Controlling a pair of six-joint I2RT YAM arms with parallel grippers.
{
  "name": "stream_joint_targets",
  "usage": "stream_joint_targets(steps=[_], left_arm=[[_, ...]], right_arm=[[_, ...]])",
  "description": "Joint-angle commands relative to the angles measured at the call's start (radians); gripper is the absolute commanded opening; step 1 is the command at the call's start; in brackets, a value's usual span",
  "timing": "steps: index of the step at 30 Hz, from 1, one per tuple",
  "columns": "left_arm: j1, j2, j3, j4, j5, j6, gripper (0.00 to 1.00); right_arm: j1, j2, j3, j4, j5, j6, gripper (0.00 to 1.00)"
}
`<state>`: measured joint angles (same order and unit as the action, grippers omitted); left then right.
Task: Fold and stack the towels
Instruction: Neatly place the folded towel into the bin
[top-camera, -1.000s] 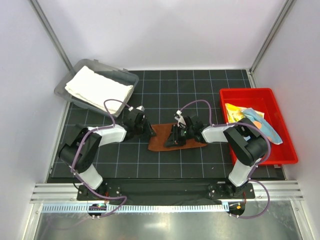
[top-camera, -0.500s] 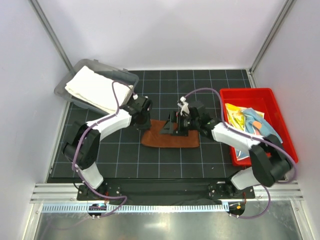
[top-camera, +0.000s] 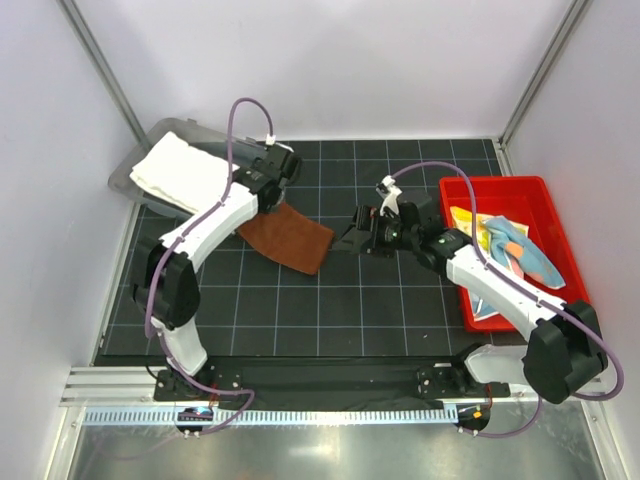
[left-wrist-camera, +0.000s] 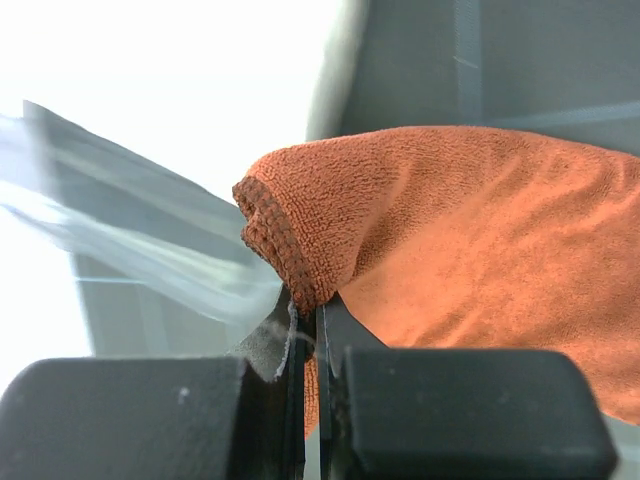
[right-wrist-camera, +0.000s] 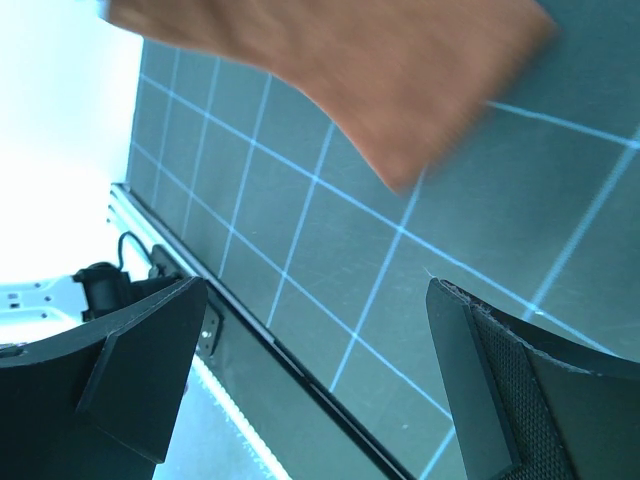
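Note:
The rust-brown towel (top-camera: 290, 235) lies folded and slanted on the black grid mat, with its upper left corner lifted. My left gripper (top-camera: 271, 188) is shut on that corner beside the grey tray. In the left wrist view the brown towel (left-wrist-camera: 480, 230) bunches over the left gripper (left-wrist-camera: 310, 318), whose jaws pinch its hem. My right gripper (top-camera: 358, 236) hovers just right of the towel, open and holding nothing. From the right wrist, the right gripper (right-wrist-camera: 318, 290) spreads wide over bare mat, with the brown towel (right-wrist-camera: 350, 70) ahead of it. A cream-white towel (top-camera: 185, 175) lies folded in the tray.
The grey tray (top-camera: 150, 135) sits at the back left, its edge close to the left gripper. A red bin (top-camera: 560, 300) at the right holds a yellow towel (top-camera: 470, 225) and a light-blue towel (top-camera: 530, 255). White walls enclose the mat on three sides.
The left gripper shut on the brown towel's corner and dragged it up and left toward the tray. The right gripper let go, opened wide and drew back to the right.

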<state>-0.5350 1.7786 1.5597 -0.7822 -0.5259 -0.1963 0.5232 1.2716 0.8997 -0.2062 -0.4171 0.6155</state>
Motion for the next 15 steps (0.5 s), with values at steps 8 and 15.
stream_joint_targets(steps=[8,15], left_arm=[[0.226,0.175,0.239,0.15,-0.206,0.437,0.0],[0.322,0.31,0.376,0.299,-0.229,0.569,0.0]], right_arm=[[-0.137,0.012,-0.01,0.004,-0.072,-0.063,1.0],[-0.198,0.043,-0.018,0.013,-0.103,-0.08,1.0]])
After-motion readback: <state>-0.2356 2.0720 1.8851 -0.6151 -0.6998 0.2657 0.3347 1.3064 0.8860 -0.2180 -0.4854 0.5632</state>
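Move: The left hand already grips one end of the folded brown towel, and the bin's middle lies about 17 cm to its left, 5 cm ahead and 12 cm below. The white towel lies in that bin, so its middle is about the same way off: 17 cm left, 5 cm ahead, 12 cm down. From the open, empty right hand, the bin's middle is some 42 cm to the left, 18 cm ahead and 14 cm below. Swing the left gripper quickly left and forward over the bin and the white towel, about 14 cm left and 12 cm out, rising only slightly. Keep the fingers shut on the brown towel's end and roll the wrist some 20 degrees, left side up. Meanwhile draw the open right hand clear, about 5 cm right and a little forward. ##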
